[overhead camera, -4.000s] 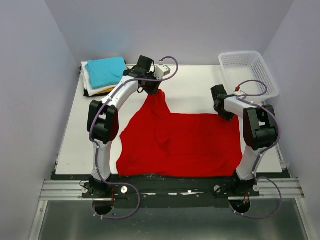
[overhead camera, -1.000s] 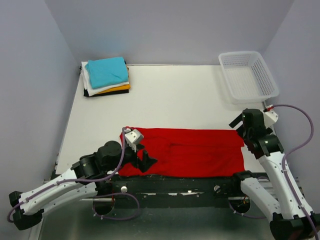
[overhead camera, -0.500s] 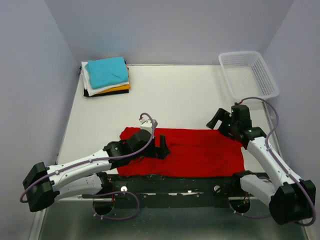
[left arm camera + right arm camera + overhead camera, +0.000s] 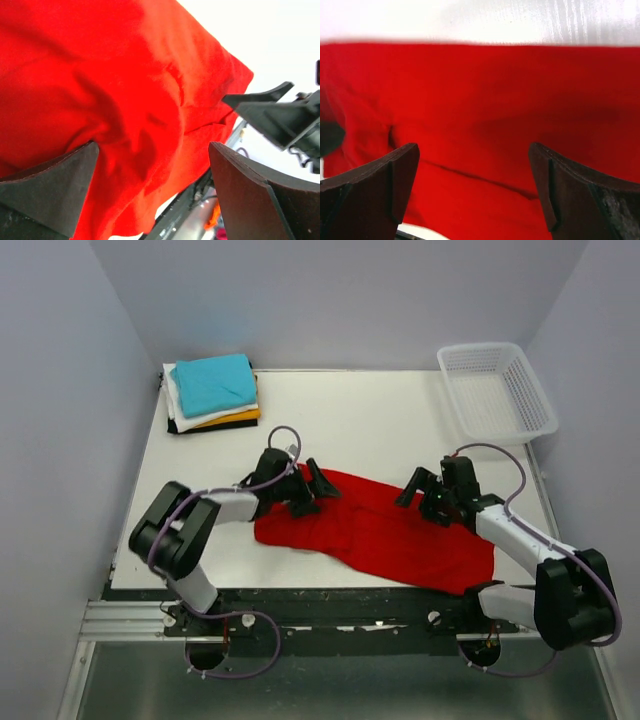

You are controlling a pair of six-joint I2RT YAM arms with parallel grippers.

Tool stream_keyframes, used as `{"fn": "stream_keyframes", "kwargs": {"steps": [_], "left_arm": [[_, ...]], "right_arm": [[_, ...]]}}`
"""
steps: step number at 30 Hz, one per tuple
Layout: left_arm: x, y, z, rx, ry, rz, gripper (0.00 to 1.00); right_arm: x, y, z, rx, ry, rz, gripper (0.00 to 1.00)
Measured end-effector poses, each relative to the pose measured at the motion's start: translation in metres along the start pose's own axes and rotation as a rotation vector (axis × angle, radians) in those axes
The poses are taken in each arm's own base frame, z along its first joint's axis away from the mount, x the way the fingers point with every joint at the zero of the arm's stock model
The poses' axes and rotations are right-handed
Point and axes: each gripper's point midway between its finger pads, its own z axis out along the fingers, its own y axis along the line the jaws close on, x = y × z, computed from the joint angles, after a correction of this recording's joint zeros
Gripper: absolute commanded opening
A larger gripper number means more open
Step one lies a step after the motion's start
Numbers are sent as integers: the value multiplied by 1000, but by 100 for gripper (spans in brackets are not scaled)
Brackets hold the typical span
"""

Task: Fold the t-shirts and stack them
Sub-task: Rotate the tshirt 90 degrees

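Observation:
The red t-shirt lies folded into a long band, slanting across the near half of the table. My left gripper hangs open over the band's upper left part, and red cloth fills its view between the spread fingers. My right gripper faces it from the right, open too, just above the cloth, with nothing between its fingers. The folded t-shirts are stacked at the far left corner, teal on top.
A white lattice basket stands at the far right corner. The two grippers point at each other over the shirt's middle, about a hand's width apart. The shirt's right end reaches the table's front edge.
Both arms have turned above the shirt and now face each other. The shirt, earlier a straight strip along the front edge, now lies slanted, its left end farther in.

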Motion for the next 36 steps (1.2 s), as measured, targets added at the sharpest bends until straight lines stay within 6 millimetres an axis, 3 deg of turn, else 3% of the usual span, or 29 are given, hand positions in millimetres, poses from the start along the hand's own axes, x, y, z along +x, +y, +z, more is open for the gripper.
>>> {"fn": "stream_keyframes", "kwargs": {"steps": [8, 12, 16, 19, 22, 24, 28, 32, 34, 36], "left_arm": [[-124, -11, 44, -68, 51, -77, 98], [-184, -40, 58, -99, 34, -7, 98], [-231, -73, 65, -61, -2, 109, 99], [-244, -90, 61, -50, -10, 174, 98], [-238, -94, 51, -56, 0, 211, 99], [-222, -96, 35, -68, 14, 228, 99], [-161, -103, -15, -69, 13, 275, 98], [-101, -115, -63, 7, -37, 327, 99], [-85, -105, -70, 13, -51, 317, 99], [-76, -82, -63, -22, -50, 273, 99]], "right_arm": [[4, 2, 15, 4, 24, 2, 100], [-15, 2, 17, 63, -22, -5, 100], [-49, 5, 10, 129, -125, -10, 100], [-56, -6, 5, 199, -163, -5, 100], [-48, -26, 4, 294, -141, -3, 100], [-41, -38, 6, 346, -119, 2, 100], [-15, -58, 12, 402, -43, 10, 100], [-4, -46, 8, 312, -22, 15, 100], [12, -33, 5, 255, 17, 0, 100], [37, -13, 2, 199, 82, -46, 100]]}}
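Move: Right under the left hand, whose wide-open fingers already dent the cloth, lies the red t-shirt's left part; the shirt's middle is about 13 cm to its right and 8 cm back, some 5 cm lower. The stack of folded shirts is roughly 28 cm ahead and 28 cm left of that hand. From the right hand the shirt's middle lies about 9 cm left, 8 cm back and 4 cm below, the white basket some 27 cm ahead and 20 cm right. Sweeping the t-shirt's left end forward with its open fingers, the left hand travels about 25 cm, rising late, then draws back some 20 cm while lifting clear. The right hand, also open, shifts a little forward, then right and down onto the cloth, and finally drags about 6 cm left and slightly less back, fingers pressed into the shirt. ##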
